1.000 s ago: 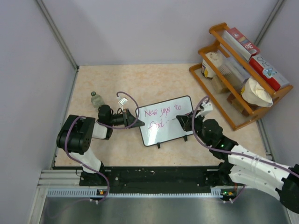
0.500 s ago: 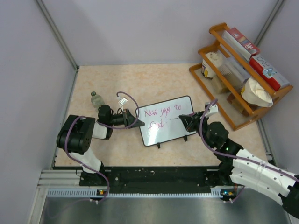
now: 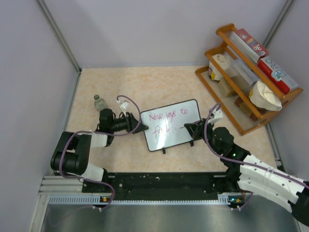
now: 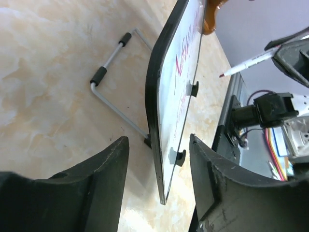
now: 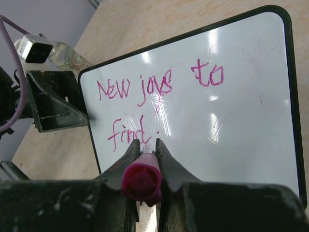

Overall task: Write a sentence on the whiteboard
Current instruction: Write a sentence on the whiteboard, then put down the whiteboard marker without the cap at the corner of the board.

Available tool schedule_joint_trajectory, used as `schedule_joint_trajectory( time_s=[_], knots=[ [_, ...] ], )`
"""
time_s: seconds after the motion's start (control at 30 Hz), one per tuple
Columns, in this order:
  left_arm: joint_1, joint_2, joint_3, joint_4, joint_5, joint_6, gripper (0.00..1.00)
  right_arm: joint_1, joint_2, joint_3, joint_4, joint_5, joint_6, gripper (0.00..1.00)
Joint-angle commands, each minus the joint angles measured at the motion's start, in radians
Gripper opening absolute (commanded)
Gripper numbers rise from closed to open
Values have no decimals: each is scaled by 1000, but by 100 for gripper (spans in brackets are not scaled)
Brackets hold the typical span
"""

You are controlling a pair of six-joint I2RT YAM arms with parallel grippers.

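The whiteboard stands tilted on its feet at mid-table. The sentence in pink reads "New joys to find." on two lines. My left gripper is open at the board's left edge. In the left wrist view the board's black frame stands between the jaws with a gap on each side. My right gripper is shut on a pink marker, just off the board's right side. The marker's tip hangs in front of the board face without touching it.
A wooden rack with boxes and packets stands at the back right, close to the right arm. A small bottle sits behind the left gripper. The board's wire stand rests on the table behind it. Walls close the left and far sides.
The left jaws have opened off the board's left edge, and the left arm's elbow has swung toward the front left. The right gripper still holds the marker, hardly moved.
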Motion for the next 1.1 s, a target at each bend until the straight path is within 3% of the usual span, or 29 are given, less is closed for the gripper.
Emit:
schedule_joint_trajectory(
  time_s=[0.0,0.27,0.3,0.33,0.67,0.83,1.07],
  knots=[
    [3,-122,-28,-132,-127,123,61,-10,-18,-2,-12,-32,19,0],
    [2,-336,-100,-209,-329,176,82,-10,-69,-29,-68,-64,63,0],
    [3,-363,-108,-221,-355,180,97,-10,-78,-26,-91,-70,65,0],
    [3,-390,-124,-233,-388,184,99,-8,-83,-24,-105,-77,74,0],
    [3,-798,-218,-394,-747,213,99,-10,-142,-62,-246,-210,221,0],
    [3,-927,-266,-444,-929,192,99,-11,-196,-128,-289,-276,326,0],
    [3,-987,-298,-421,-971,186,99,-8,-284,-187,-378,-301,413,0]
  ],
)
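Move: The right hand, gripping the marker, is headed for bare table below the board's front edge, about 9 cm back, 4 cm left and 18 cm down; the whiteboard's middle lies roughly 6 cm ahead, 11 cm left and 7 cm lower. The left hand straddles the board's left edge with already half-open fingers: the board's middle is some 18 cm right and 3 cm ahead, level in height, and the bottle 28 cm left, 16 cm ahead, 2 cm lower. The board's left edge comes free of the left fingers as they open fully and that hand draws about 12 cm left, away from the board, rising some 4 cm while swinging about 50 degrees counter-clockwise to point more forward. The right hand keeps its grip on the marker and carries it down about 9 cm and back about 8 cm from the writing towards the table in front, speeding up late, its fingers tipping down about 25 degrees. ##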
